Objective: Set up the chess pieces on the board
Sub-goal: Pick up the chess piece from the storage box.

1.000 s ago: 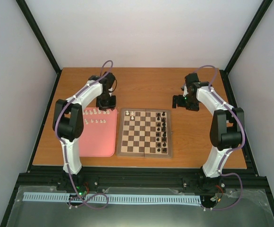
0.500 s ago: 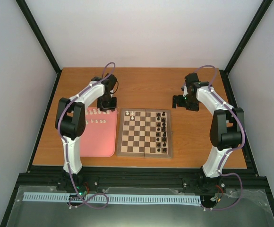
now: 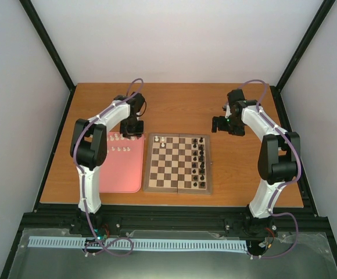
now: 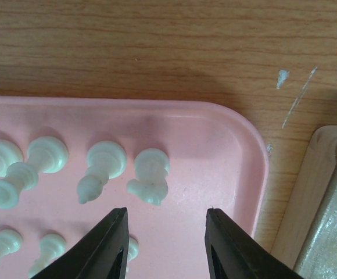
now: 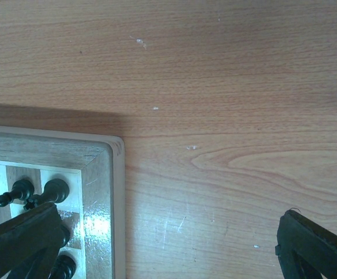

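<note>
Several white chess pieces (image 3: 119, 138) lie on a pink tray (image 3: 121, 171) left of the board (image 3: 178, 163). Three white pieces (image 3: 160, 140) stand on the board's far left corner. My left gripper (image 3: 132, 132) hangs over the tray's far right corner, open and empty. In the left wrist view its gripper (image 4: 167, 218) sits just short of a standing white piece (image 4: 149, 183), with more white pieces (image 4: 99, 171) to the left. My right gripper (image 3: 221, 124) hovers wide open over bare table beyond the board's far right corner (image 5: 101, 152).
Small black pieces (image 3: 201, 157) line the board's right columns; some show in the right wrist view (image 5: 40, 193). The board's tan frame (image 4: 322, 192) lies just right of the tray rim (image 4: 255, 157). Black rails border the wooden table (image 3: 180, 104).
The left arm has shifted slightly, its gripper settling a little lower over the tray's far right corner. The right arm and the pieces stay as they were.
</note>
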You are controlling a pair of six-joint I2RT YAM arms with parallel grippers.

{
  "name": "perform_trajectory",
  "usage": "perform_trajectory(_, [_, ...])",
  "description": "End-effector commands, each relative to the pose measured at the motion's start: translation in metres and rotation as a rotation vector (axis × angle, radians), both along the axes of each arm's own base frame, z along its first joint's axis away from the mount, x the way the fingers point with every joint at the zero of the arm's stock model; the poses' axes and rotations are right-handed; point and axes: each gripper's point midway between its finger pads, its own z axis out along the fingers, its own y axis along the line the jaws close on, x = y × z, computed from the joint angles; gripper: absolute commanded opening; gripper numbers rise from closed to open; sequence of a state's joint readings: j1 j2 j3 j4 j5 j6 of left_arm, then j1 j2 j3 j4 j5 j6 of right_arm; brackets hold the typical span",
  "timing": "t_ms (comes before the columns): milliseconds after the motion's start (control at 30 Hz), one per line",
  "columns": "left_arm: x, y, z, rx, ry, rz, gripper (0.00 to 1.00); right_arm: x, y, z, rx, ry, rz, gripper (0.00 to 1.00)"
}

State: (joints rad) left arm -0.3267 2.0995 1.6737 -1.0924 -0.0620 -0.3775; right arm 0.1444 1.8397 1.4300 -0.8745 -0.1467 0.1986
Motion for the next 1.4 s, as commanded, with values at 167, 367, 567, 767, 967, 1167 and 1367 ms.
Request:
perform_trajectory(167, [0.015, -0.002, -0.002, 0.018, -0.031, -0.018, 0.37, 0.006, -0.004, 0.002, -0.007, -0.007, -0.003, 1.0])
perform_trajectory(367, [0.015, 0.0, -0.008, 0.028, -0.024, -0.013, 0.35, 0.007, -0.005, 0.002, -0.01, -0.01, -0.004, 1.0])
perform_trajectory(567, [0.016, 0.0, -0.011, 0.028, -0.024, -0.013, 0.31, 0.007, -0.005, 0.002, -0.013, -0.01, -0.004, 1.0])
perform_trajectory(767, [0.017, 0.0, -0.012, 0.031, -0.025, -0.014, 0.29, 0.006, -0.005, 0.001, -0.014, -0.007, -0.005, 1.0])
perform_trajectory(967, [0.017, 0.0, -0.014, 0.03, -0.02, -0.012, 0.25, 0.006, -0.005, 0.002, -0.012, -0.009, -0.005, 1.0])
perform_trajectory(1167, [0.018, 0.0, -0.014, 0.033, -0.021, -0.012, 0.17, 0.006, -0.005, 0.001, -0.011, -0.009, -0.005, 1.0])
perform_trajectory(1367, [0.017, 0.001, -0.016, 0.039, -0.015, -0.008, 0.07, 0.005, -0.004, 0.001, -0.009, -0.006, -0.004, 1.0])
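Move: The white chess piece at the right end of the storage box's far row stands almost under the left hand, level fore and aft, about 1 cm to its left and some 3 cm below. The next white piece in that row is about 2 cm further left. A front-row pawn lies about 4 cm back and 2 cm left of the hand, and the chessboard's middle about 17 cm right and 10 cm back. From the right hand the white chess piece lies some 38 cm to the left, about 3 cm back and 7 cm below. Downward, slowly and nearly straight, the left hand sinks about 2 cm over the end piece of the far row, easing less than 1 cm forward, with its fingers still pointing down. The part-open fingers begin to narrow halfway down and go on closing after the hand has all but stopped, until both tips pinch the upper part of the piece. ##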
